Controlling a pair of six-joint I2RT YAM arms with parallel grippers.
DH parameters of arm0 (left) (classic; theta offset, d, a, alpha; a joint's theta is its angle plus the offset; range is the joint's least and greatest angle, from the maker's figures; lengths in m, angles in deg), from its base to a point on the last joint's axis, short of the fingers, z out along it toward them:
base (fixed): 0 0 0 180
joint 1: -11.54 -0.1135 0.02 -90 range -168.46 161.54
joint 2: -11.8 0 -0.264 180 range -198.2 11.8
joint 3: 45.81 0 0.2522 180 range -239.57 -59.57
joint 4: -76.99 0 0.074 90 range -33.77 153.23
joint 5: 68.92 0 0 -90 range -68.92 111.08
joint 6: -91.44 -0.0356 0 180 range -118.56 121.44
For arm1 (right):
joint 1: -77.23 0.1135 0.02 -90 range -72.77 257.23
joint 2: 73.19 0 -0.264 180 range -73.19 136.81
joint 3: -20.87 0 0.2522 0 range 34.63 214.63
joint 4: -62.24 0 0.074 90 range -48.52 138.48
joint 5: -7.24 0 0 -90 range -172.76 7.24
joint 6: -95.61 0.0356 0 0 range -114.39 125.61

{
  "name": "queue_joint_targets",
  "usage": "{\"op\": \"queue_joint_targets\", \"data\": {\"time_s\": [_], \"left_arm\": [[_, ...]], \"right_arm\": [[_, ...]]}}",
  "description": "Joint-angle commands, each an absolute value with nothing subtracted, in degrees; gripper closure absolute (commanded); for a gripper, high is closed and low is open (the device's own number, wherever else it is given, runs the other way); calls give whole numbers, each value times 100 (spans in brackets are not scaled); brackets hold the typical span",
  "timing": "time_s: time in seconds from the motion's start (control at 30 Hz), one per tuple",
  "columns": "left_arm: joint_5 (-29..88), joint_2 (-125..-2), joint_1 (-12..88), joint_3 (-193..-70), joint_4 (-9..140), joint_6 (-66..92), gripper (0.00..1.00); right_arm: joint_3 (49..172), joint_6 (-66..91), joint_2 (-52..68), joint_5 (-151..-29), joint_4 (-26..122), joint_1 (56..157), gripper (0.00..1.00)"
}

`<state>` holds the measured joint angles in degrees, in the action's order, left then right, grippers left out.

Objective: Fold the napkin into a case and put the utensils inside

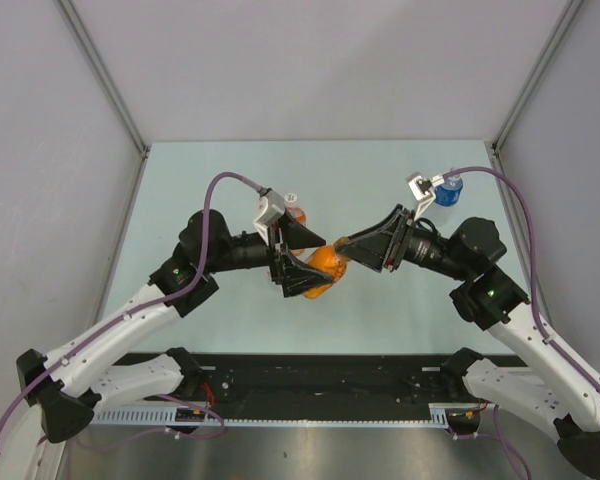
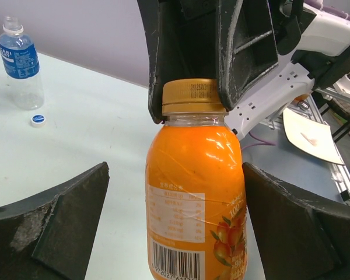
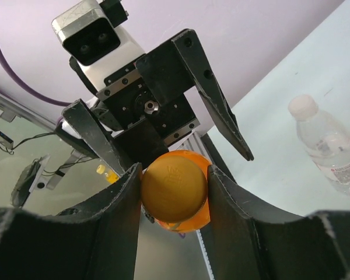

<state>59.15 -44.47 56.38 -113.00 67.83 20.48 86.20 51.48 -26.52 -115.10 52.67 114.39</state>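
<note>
No napkin or utensils are in view. An orange juice bottle (image 1: 325, 265) hangs sideways between my two grippers over the middle of the table. My right gripper (image 3: 174, 175) is shut on its gold cap (image 3: 174, 188), one finger on each side. In the left wrist view the bottle (image 2: 195, 186) fills the middle, its cap (image 2: 192, 96) pinched by the right gripper's fingers (image 2: 245, 52). My left gripper (image 2: 175, 175) is open around the bottle's body: there is a clear gap on the left, and the right finger is close to the label.
A water bottle with a blue label (image 1: 448, 190) stands at the back right, uncapped, its small white-and-blue cap (image 2: 38, 120) lying beside it. A clear bottle with a white cap (image 1: 294, 207) stands just behind the left gripper. Grey walls enclose the table (image 1: 230, 180).
</note>
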Motion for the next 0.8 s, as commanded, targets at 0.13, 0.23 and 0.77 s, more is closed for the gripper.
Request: {"op": "queue_joint_targets", "data": {"time_s": [0.13,0.23,0.77], "left_arm": [[6142,-4454,5619,-11064,7289,2288,0],[6344,-4436,5619,-11002,7447,2420,0],[6977,-4480,5636,-10817,7826,2587,61]], "right_arm": [[8903,5062,-2784,-11265,5727,11607,100],[8895,4877,-2784,-11046,5666,11730,100],[8895,4543,-2564,-10526,5912,12354,100]]}}
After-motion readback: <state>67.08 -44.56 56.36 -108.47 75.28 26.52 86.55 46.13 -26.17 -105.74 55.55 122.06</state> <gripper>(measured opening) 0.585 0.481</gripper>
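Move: The orange bottle is already nearly between the left hand's open fingers, its body about 1 cm back and 1 cm to the right of the hand point, level with it. From the right hand, which has its gold cap, the body lies some 5 cm left, 5 cm down and 2 cm back. Counted from the left hand, a clear bottle stands about 8 cm ahead, 9 cm left and 22 cm below, and the orange-label bottle 17 cm ahead, 6 cm left, equally low. Back towards its base by about 2.5 cm, sinking 1 cm and turning slightly clockwise, the left hand centres its open fingers around the orange bottle, then closes them late from wide open to a bit over half, onto both sides of the body. The right hand keeps its pinch on the cap and eases left and up, a good centimetre each way, feeding the bottle deeper between those fingers. ##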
